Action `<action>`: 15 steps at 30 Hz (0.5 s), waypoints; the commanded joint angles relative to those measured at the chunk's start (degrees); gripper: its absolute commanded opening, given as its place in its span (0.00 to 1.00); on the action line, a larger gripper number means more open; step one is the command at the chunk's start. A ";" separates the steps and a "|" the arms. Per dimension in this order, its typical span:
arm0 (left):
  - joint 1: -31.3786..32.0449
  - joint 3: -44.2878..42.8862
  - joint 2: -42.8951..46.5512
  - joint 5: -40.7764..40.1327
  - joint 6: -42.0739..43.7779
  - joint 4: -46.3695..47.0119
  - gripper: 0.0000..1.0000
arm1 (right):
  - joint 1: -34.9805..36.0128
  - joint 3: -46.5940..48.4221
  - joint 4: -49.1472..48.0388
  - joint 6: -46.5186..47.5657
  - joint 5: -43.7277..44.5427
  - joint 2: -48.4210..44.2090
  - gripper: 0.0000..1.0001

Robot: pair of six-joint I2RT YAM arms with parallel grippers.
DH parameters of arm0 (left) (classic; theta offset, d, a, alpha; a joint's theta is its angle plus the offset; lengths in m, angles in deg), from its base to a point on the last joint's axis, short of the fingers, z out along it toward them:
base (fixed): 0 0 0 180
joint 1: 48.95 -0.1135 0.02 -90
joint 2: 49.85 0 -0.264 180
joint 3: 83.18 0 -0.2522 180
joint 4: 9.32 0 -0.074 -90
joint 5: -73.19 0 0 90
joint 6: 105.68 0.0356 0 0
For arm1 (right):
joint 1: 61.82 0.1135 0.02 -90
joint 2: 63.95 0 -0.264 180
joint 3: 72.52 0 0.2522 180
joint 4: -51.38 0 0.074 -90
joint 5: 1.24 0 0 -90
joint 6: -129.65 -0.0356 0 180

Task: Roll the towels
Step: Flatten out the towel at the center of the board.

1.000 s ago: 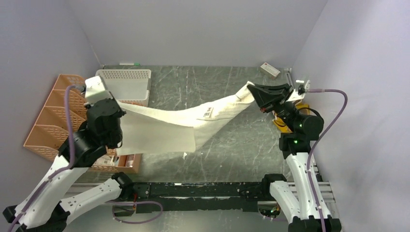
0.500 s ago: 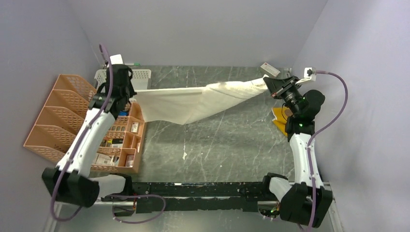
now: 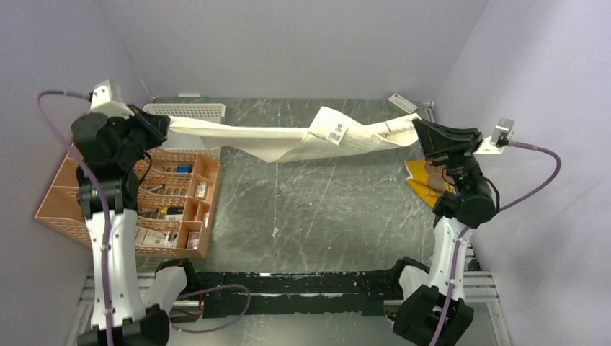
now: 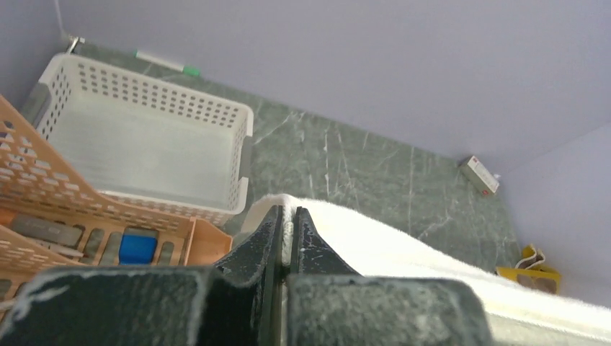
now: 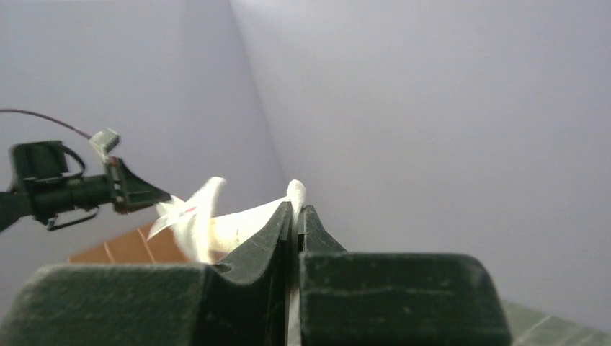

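Observation:
The off-white towel (image 3: 288,138) hangs stretched in the air across the back of the table, twisted near its middle with a label showing. My left gripper (image 3: 164,122) is shut on its left end (image 4: 375,249), above the baskets. My right gripper (image 3: 418,130) is shut on its right end (image 5: 245,220), raised near the right wall. A mustard-yellow bag with cord handles (image 3: 421,180) lies on the table below the right arm, also seen at the left wrist view's right edge (image 4: 532,268).
An orange divided organizer (image 3: 173,198) holding small items sits at the left. A white perforated basket (image 3: 189,112) stands behind it. A small white-and-red box (image 3: 402,102) lies at the back right corner. The dark marbled table top (image 3: 324,209) spreads between the arms.
Both arms have spread apart. The off-white towel went from sagging low to stretched taut and high between them. The left gripper swung toward the back.

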State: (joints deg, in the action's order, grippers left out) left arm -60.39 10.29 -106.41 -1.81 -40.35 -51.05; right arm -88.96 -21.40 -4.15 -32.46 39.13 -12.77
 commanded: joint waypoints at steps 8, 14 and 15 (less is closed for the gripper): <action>-2.78 -6.63 -27.61 9.64 -2.61 7.11 0.07 | 21.06 40.83 68.78 38.81 20.21 37.84 0.00; 0.70 -15.28 -22.24 2.44 0.41 4.32 0.07 | 22.96 36.15 60.30 39.53 18.27 27.24 0.00; 0.72 -15.14 -21.02 2.12 0.94 3.87 0.07 | 22.92 34.94 60.41 40.78 18.22 25.16 0.00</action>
State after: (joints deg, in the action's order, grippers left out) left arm -60.35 3.30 -137.38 2.43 -41.62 -48.38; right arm -65.81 14.14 57.16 2.14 56.16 25.07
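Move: Both hands hold an end of the towel, high over the board. The board's centre lies about 35 cm right of the left hand, level with it and some 36 cm below. The white basket is roughly 17 cm ahead and 4 cm left of the left hand, the brown organizer 14 cm left and 3 cm back. From the right hand the centre is some 20 cm left, 7 cm ahead and 43 cm below; the yellow pouch is 15 cm right and 6 cm ahead. Still pinching the towel's two ends, both hands fling it forward and down towards the board. After a slight lift and draw-back, the left goes about 12 cm forward and 13 cm down; the right, rising slightly first, sweeps some 22 cm forward and 14 cm down, its fingers tipping down about 40 degrees, the left's about 20. ##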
